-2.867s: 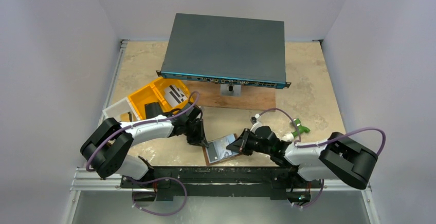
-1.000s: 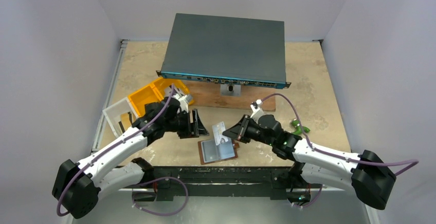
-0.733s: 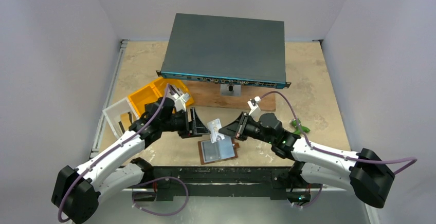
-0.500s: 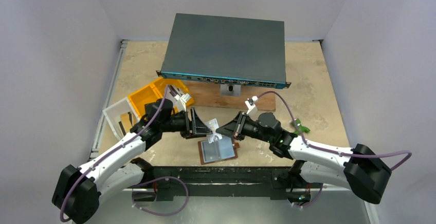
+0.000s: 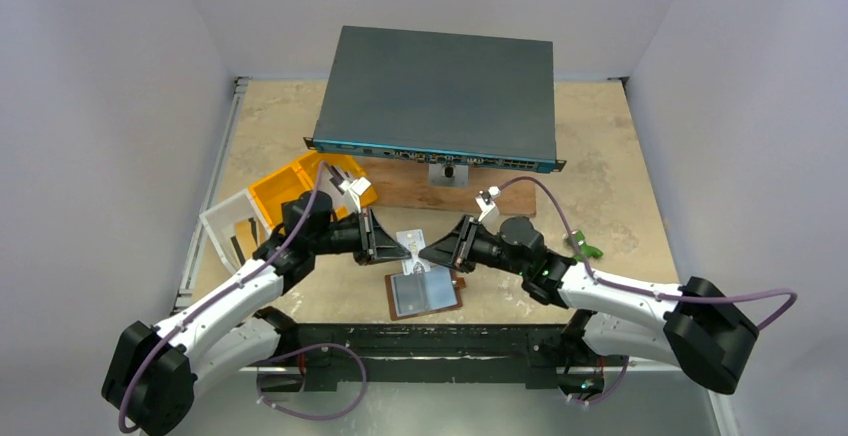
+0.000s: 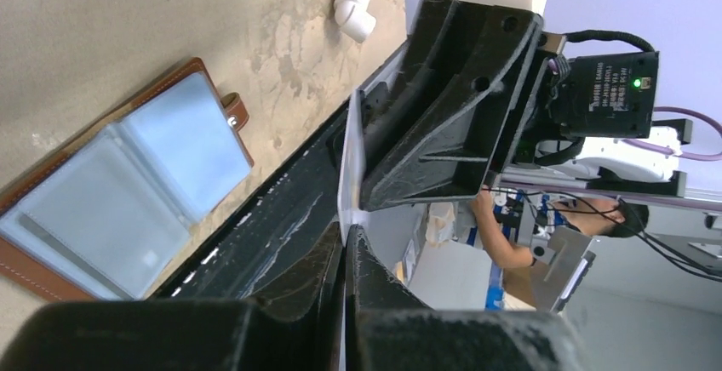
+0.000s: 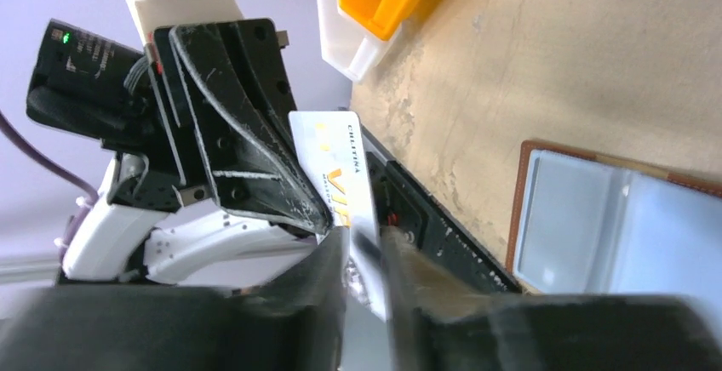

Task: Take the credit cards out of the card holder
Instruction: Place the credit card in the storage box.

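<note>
A white credit card [image 5: 411,243] with orange print hangs in the air between both grippers, above the card holder [image 5: 425,293]. My left gripper [image 5: 397,249] is shut on one edge of the card [image 6: 351,167]. My right gripper [image 5: 430,252] faces it from the right. In the right wrist view its fingers stand slightly apart around the card [image 7: 336,167], with a gap beside one finger. The brown card holder [image 6: 128,192] lies open and flat on the table near the front edge. Its pale blue pockets [image 7: 613,235] face up.
A yellow tray [image 5: 285,184] and a clear plastic box [image 5: 225,221] sit at the left behind my left arm. A dark network switch [image 5: 440,96] rests on a wooden block [image 5: 470,191] at the back. A green-white fitting [image 5: 582,249] lies at the right.
The right gripper carried the card up and left from the card holder to the left gripper. The left jaws closed on the card, and the right jaws have eased apart.
</note>
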Robot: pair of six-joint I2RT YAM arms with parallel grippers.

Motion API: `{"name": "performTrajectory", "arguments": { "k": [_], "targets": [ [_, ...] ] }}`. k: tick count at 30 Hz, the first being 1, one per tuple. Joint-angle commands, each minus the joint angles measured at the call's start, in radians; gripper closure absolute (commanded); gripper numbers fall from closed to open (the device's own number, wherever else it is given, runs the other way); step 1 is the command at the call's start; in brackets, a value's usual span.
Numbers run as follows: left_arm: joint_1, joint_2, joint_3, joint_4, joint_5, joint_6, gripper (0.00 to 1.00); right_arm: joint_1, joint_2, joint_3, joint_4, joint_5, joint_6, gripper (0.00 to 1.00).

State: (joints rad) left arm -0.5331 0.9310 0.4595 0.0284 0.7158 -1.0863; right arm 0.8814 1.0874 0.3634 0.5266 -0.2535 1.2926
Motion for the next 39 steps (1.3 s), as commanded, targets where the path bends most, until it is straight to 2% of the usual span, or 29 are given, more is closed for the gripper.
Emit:
{"name": "performTrajectory", "arguments": {
  "k": [1,2,4,6,8,17,25,29,39],
  "targets": [
    [0.0,-0.025,0.0,0.001,-0.014,0.004,1.0,0.002,-0.017,0.073,-0.049,0.014,-0.056,0.63],
    [0.0,-0.033,0.003,-0.021,-0.033,0.014,1.0,0.002,-0.026,0.083,-0.075,0.025,-0.069,0.45],
    [0.001,-0.051,0.004,-0.085,-0.077,0.028,1.0,0.002,-0.05,0.098,-0.134,0.057,-0.098,0.23],
    [0.002,-0.073,0.003,-0.127,-0.117,0.037,1.0,0.002,-0.076,0.119,-0.205,0.095,-0.13,0.09],
    [0.009,-0.097,-0.002,-0.169,-0.162,0.045,1.0,0.002,-0.103,0.139,-0.27,0.127,-0.156,0.02],
    [0.135,-0.196,-0.024,-0.321,-0.359,0.047,1.0,0.001,-0.183,0.219,-0.454,0.178,-0.233,0.01],
    [0.344,-0.189,-0.04,-0.291,-0.383,0.024,1.0,0.002,-0.239,0.283,-0.598,0.227,-0.319,0.01],
    [0.419,-0.099,0.012,-0.268,-0.385,0.04,1.0,0.001,-0.263,0.295,-0.627,0.241,-0.343,0.01],
    [0.515,0.178,0.245,-0.288,-0.412,0.131,1.0,0.001,-0.297,0.291,-0.663,0.252,-0.354,0.01]
  ]
}}
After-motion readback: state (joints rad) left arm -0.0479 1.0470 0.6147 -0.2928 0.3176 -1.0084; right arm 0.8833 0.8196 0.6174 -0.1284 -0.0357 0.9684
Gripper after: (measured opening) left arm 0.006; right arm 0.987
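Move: The left hand's pinched card is headed for the storage box's right-hand compartment, where cards already lie, about 22 cm ahead, 18 cm left and 14 cm below. The compartment with the black item is some 18 cm ahead and 29 cm left, and the wooden board's middle 24 cm ahead and 8 cm right. The open card holder lies 2 cm back, 3 cm right and 16 cm below. From the right hand, the right-hand compartment is 22 cm ahead and 20 cm left. Leftward and forward, about 20 cm in all and sinking some 5 cm, the left hand carries the card from above the card holder towards the box's right-hand compartment, fingers still shut on it, wrist swinging roughly 45 degrees counter-clockwise. Just before that, the right fingers open wide and let go of the card; the right hand then eases right and up, tilting its fingers upward. ##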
